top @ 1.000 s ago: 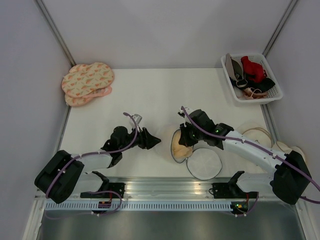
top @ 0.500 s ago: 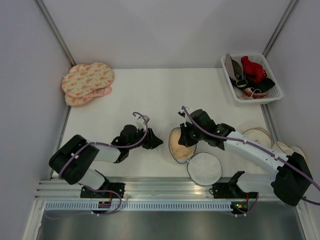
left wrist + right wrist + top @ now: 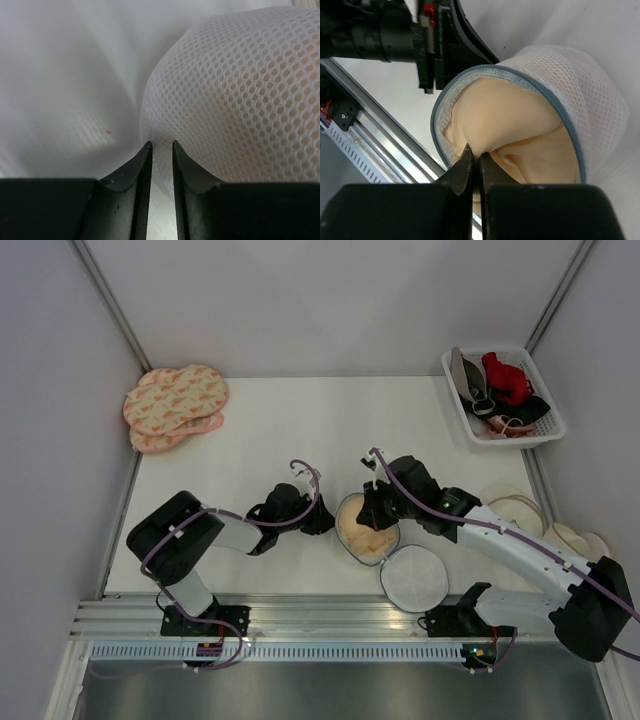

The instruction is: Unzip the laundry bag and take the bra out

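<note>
The laundry bag (image 3: 347, 508) lies unzipped near the table's front middle, and its round mesh lid (image 3: 412, 578) is flopped open toward the front edge. The peach bra (image 3: 362, 533) fills the open pouch. My left gripper (image 3: 325, 522) presses against the bag's left side. In the left wrist view its narrow jaws (image 3: 161, 146) are closing at the edge of the white mesh (image 3: 240, 100). My right gripper (image 3: 373, 523) reaches into the opening. In the right wrist view it is shut (image 3: 476, 152) on a fold of the bra (image 3: 510, 115) inside the grey zipped rim (image 3: 560, 117).
Pink patterned pouches (image 3: 175, 405) are stacked at the back left. A white basket (image 3: 470, 430) with red and black garments stands at the back right. Cream round pouches (image 3: 518, 510) lie by the right edge. A metal rail (image 3: 320, 615) runs along the front.
My left arm has swung right until its gripper met the bag, and its jaws have narrowed. The right gripper stays shut on the bra; the bag and its lid have barely moved.
</note>
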Motion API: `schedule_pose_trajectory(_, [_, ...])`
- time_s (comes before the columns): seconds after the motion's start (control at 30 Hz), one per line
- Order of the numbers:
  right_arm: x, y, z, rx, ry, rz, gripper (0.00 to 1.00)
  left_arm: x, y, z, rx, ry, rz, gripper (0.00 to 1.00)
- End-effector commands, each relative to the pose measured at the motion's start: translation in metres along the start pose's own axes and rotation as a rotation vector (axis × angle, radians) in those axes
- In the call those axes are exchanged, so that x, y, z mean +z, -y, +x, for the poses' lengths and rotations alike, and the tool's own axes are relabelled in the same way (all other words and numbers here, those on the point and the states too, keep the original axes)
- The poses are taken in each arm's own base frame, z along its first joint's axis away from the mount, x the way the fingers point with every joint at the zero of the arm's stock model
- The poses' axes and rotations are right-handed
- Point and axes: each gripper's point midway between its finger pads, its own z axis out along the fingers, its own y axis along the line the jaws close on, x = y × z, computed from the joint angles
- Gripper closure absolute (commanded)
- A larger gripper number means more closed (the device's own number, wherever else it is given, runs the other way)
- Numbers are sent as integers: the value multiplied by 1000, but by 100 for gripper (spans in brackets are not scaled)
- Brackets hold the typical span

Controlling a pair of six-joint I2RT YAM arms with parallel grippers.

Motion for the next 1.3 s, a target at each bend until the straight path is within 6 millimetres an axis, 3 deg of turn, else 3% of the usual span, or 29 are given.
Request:
schedule_pose_trajectory(0.0, [-15, -18, -34, -16, 103, -56, 100, 14, -6, 12, 52, -47, -68, 73])
schedule_pose_trajectory(0.03, [-16, -18, -35, -17, 109, -58, 100, 16, -8, 15, 52, -59, -81, 79])
schedule_pose_trajectory(0.17, [-25, -21, -43, -17, 144, -62, 99, 23, -16, 25, 53, -98, -134, 85])
schedule_pose_trajectory(0.37, [-54, -26, -74, -11, 273, -41, 99, 31, -21, 40, 39, -144, -160, 96])
schedule_pose_trajectory(0.63, [-122, -30, -133, 24, 575, -1, 100, 35, -19, 49, 32, -160, -154, 98])
schedule_pose_trajectory(0.73, [-151, -9, -163, 65, 722, 140, 100, 34, -17, 50, 33, -163, -151, 98])
schedule_pose_trajectory(0.77, [-155, 7, -171, 92, 753, 229, 100, 35, -16, 48, 32, -160, -147, 98])
schedule_pose_trajectory(0.83, [-168, 16, -189, 109, 784, 310, 100, 34, -13, 48, 31, -163, -139, 98])
schedule_pose_trajectory(0.87, [-160, 37, -195, 127, 766, 408, 100, 33, -10, 45, 29, -157, -134, 98])
schedule_pose_trajectory(1.0, [-173, 88, -227, 222, 820, 611, 100, 28, 0, 37, 28, -149, -109, 98])
schedule_pose_trajectory(1.03, [-189, 108, -238, 258, 864, 668, 100, 28, 3, 34, 28, -148, -101, 98])
schedule_pose_trajectory(1.07, [-186, 128, -243, 287, 864, 719, 100, 27, 5, 34, 28, -152, -100, 98])
schedule_pose_trajectory(1.1, [-202, 138, -256, 332, 924, 750, 99, 25, 9, 28, 30, -141, -91, 98])
schedule_pose_trajectory(1.13, [-219, 167, -260, 383, 953, 820, 100, 25, 11, 26, 32, -138, -85, 98])
schedule_pose_trajectory(1.2, [-224, 201, -269, 461, 974, 874, 100, 22, 14, 24, 34, -136, -79, 98])
schedule_pose_trajectory(1.23, [-255, 225, -275, 508, 1041, 942, 100, 21, 17, 20, 37, -129, -74, 98])
schedule_pose_trajectory(1.27, [-255, 247, -275, 537, 1038, 991, 99, 20, 17, 19, 37, -131, -76, 98])
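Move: The bra is already pinched in the right fingers; the white basket it is carried towards lies about 40 cm ahead and 43 cm to the right of that hand, its middle some 9 cm below. The open laundry bag is almost underneath, about 3 cm ahead and 11 cm down; its round flap lies 8 cm back and 13 cm right, the beige round bag 5 cm ahead and 38 cm right. From the left hand, the laundry bag's middle lies level ahead and about 7 cm right. The bra, still pinched, is drawn out of the open bag by the right hand, slowly straight up at first, then faster to about 20 cm, before swinging forward and right towards the basket, some 20 cm each way, turning clockwise about 60 degrees with the fingers tipping up. Meanwhile the left hand slides a few centimetres right and slightly down, closing its fingers on the bag's mesh edge. ##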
